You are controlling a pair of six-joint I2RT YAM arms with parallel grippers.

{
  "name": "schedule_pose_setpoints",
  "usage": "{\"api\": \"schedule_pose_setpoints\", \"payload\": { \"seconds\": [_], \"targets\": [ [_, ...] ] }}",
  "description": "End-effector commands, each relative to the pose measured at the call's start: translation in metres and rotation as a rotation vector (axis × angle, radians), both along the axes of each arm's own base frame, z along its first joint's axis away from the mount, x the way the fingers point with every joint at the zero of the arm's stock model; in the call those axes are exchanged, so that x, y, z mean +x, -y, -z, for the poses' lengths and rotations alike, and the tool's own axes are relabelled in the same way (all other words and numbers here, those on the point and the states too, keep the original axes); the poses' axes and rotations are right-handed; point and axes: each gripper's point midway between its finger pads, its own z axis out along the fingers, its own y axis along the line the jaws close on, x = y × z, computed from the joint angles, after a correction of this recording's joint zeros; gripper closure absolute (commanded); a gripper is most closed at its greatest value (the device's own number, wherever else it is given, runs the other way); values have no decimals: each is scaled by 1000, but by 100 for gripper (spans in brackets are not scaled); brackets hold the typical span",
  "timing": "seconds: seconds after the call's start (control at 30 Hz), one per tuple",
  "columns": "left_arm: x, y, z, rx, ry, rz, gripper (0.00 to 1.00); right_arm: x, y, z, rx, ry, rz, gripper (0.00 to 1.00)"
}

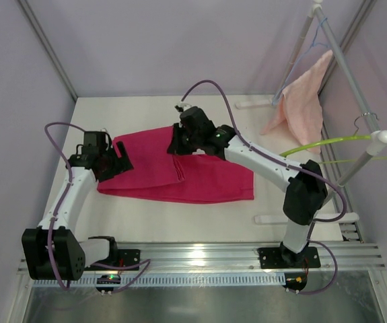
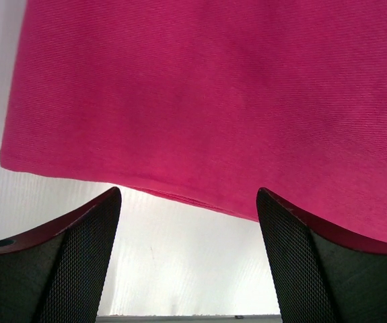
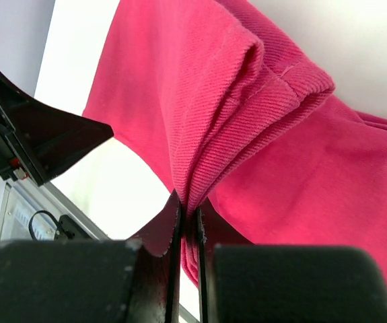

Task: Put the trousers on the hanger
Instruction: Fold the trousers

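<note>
The magenta trousers (image 1: 200,180) lie folded flat across the middle of the table. In the top view my right gripper (image 1: 180,145) sits at their far edge. The right wrist view shows this gripper (image 3: 188,206) shut on a bunched fold of the trousers (image 3: 247,114), pinched between the fingers. At the cloth's left end my left gripper (image 1: 116,161) stands open. In the left wrist view it (image 2: 188,196) has nothing between its fingers, and the trousers' hem (image 2: 213,101) lies just ahead of the tips. The lime-green hanger (image 1: 328,142) hangs from the rail at the right.
A salmon-pink towel (image 1: 302,101) and a light-blue wire hanger (image 1: 319,32) hang at the back right. The white rail (image 1: 355,87) slopes down to a post (image 1: 361,161) at the right. Walls close in the left, back and right sides.
</note>
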Motion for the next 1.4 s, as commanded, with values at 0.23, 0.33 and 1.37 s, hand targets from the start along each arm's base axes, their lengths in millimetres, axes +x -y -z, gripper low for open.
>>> {"api": "schedule_pose_setpoints", "payload": {
  "seconds": [0.23, 0.33, 1.37],
  "targets": [
    [8, -17, -17, 66, 43, -71, 18, -4, 70, -17, -161, 61, 139, 96],
    [9, -22, -17, 85, 34, -90, 18, -3, 94, -9, -182, 52, 178, 96],
    [47, -12, 54, -77, -213, -65, 16, -5, 206, 63, -436, 16, 309, 96]
  ]
}}
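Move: The right hand holds a pinched fold of the trousers up. Their right end lies about 29 cm to its right, 10 cm back and 17 cm below. The empty left hand has their left end about 7 cm to its left, level fore and aft, some 9 cm below; the near-left corner is roughly 11 cm left and 10 cm back, the far-left corner 5 cm left and 11 cm ahead. Still pinching, the right hand carries the fold about 20 cm right, sinking some 6; the open left lowers 6. ##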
